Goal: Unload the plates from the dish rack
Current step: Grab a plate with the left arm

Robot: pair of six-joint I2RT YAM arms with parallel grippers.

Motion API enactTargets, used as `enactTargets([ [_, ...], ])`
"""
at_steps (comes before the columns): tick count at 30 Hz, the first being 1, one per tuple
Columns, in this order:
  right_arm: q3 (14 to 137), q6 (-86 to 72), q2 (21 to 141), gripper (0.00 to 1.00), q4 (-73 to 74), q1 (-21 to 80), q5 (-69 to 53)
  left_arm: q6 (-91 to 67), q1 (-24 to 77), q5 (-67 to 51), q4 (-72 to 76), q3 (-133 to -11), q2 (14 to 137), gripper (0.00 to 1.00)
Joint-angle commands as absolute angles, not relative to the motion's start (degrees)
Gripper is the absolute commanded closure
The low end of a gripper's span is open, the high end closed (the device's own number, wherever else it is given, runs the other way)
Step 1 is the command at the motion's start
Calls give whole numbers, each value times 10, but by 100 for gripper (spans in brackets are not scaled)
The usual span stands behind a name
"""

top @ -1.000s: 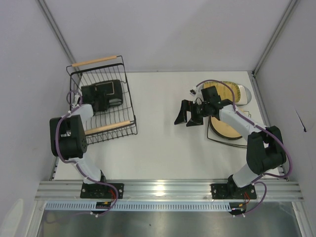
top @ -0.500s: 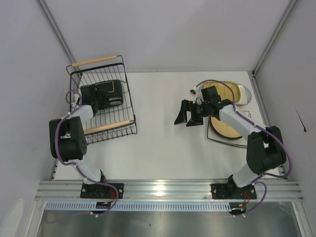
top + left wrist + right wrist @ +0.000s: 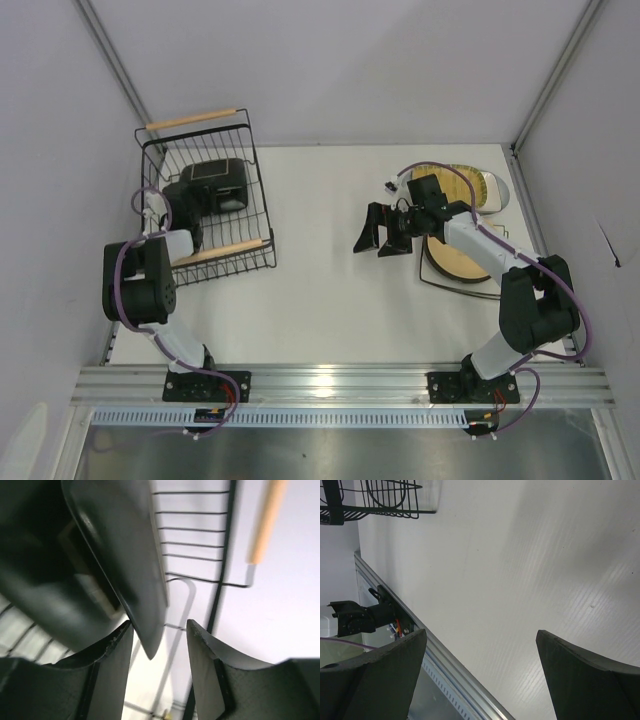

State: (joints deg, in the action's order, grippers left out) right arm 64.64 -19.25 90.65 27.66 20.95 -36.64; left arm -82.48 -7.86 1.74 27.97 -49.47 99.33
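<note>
The dish rack (image 3: 232, 150) is a black wire basket with two wooden handles at the table's left. A dark square plate (image 3: 216, 184) leans inside it. My left gripper (image 3: 183, 212) is down in the rack at the plate's near-left side. In the left wrist view the dark plate (image 3: 120, 540) has its corner between the fingers of the left gripper (image 3: 160, 630). The corner sits close to the left finger with a gap to the right one, so the jaws are open. My right gripper (image 3: 377, 233) hangs wide open over mid-table with nothing in it.
Several unloaded plates lie at the right: a tan round plate (image 3: 455, 262) on a dark-rimmed one, and behind them a mustard plate (image 3: 470, 183) on a pale round plate (image 3: 506, 196). The right wrist view shows bare table and a corner of the rack (image 3: 375, 500). Walls enclose three sides.
My left gripper has shifted to the plate's near-left corner and its jaws have narrowed. The plate and rack have nudged slightly toward the back. The right arm has not moved.
</note>
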Motion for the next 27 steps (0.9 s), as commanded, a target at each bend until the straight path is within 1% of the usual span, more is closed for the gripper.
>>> enactTargets([
  [1,662,-185,904,0,282,214,-363,-825,-79,41,491,-485,979,48],
  [9,670,-183,911,0,291,214,-359,-833,-79,40,520,-485,1019,46],
  [13,675,-180,916,0,296,215,-358,-845,-79,24,490,-504,1047,46],
  [16,676,-181,917,0,297,215,-357,-854,-79,4,428,-530,1065,47],
  [21,679,-178,922,0,299,215,-355,-855,-79,4,438,-538,1078,48],
  [23,682,-179,924,0,301,216,-355,-849,-81,4,438,-547,1083,51],
  [24,682,-178,925,0,300,215,-355,-847,-81,4,439,-551,1085,55],
  [25,683,-179,925,0,301,215,-356,-846,-82,4,445,-555,1089,71],
  [27,684,-180,927,0,301,216,-355,-849,-82,-21,461,-556,1094,87],
])
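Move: In the rack's left half, the black plate's near edge already lies at the left hand's half-open fingertips; its middle is about 4 cm ahead, 5 cm right and 2 cm lower. A square black dish sits under it, some 6 cm ahead, 6 cm right and 6 cm below the hand, and the rack's rear wooden handle is roughly 13 cm ahead, level sideways and 10 cm up. From the right hand, the plate is about 22 cm ahead, 39 cm left, 2 cm lower. Rising about 5 cm with the fingertips tipping up, the left hand then sinks back by nearly as much, easing forward some 3 cm overall along the black plate as the tips dip partway again. At the end the half-open fingers close on the plate's edge, one pad above and one below, the gripper effort climbing as they pinch. ##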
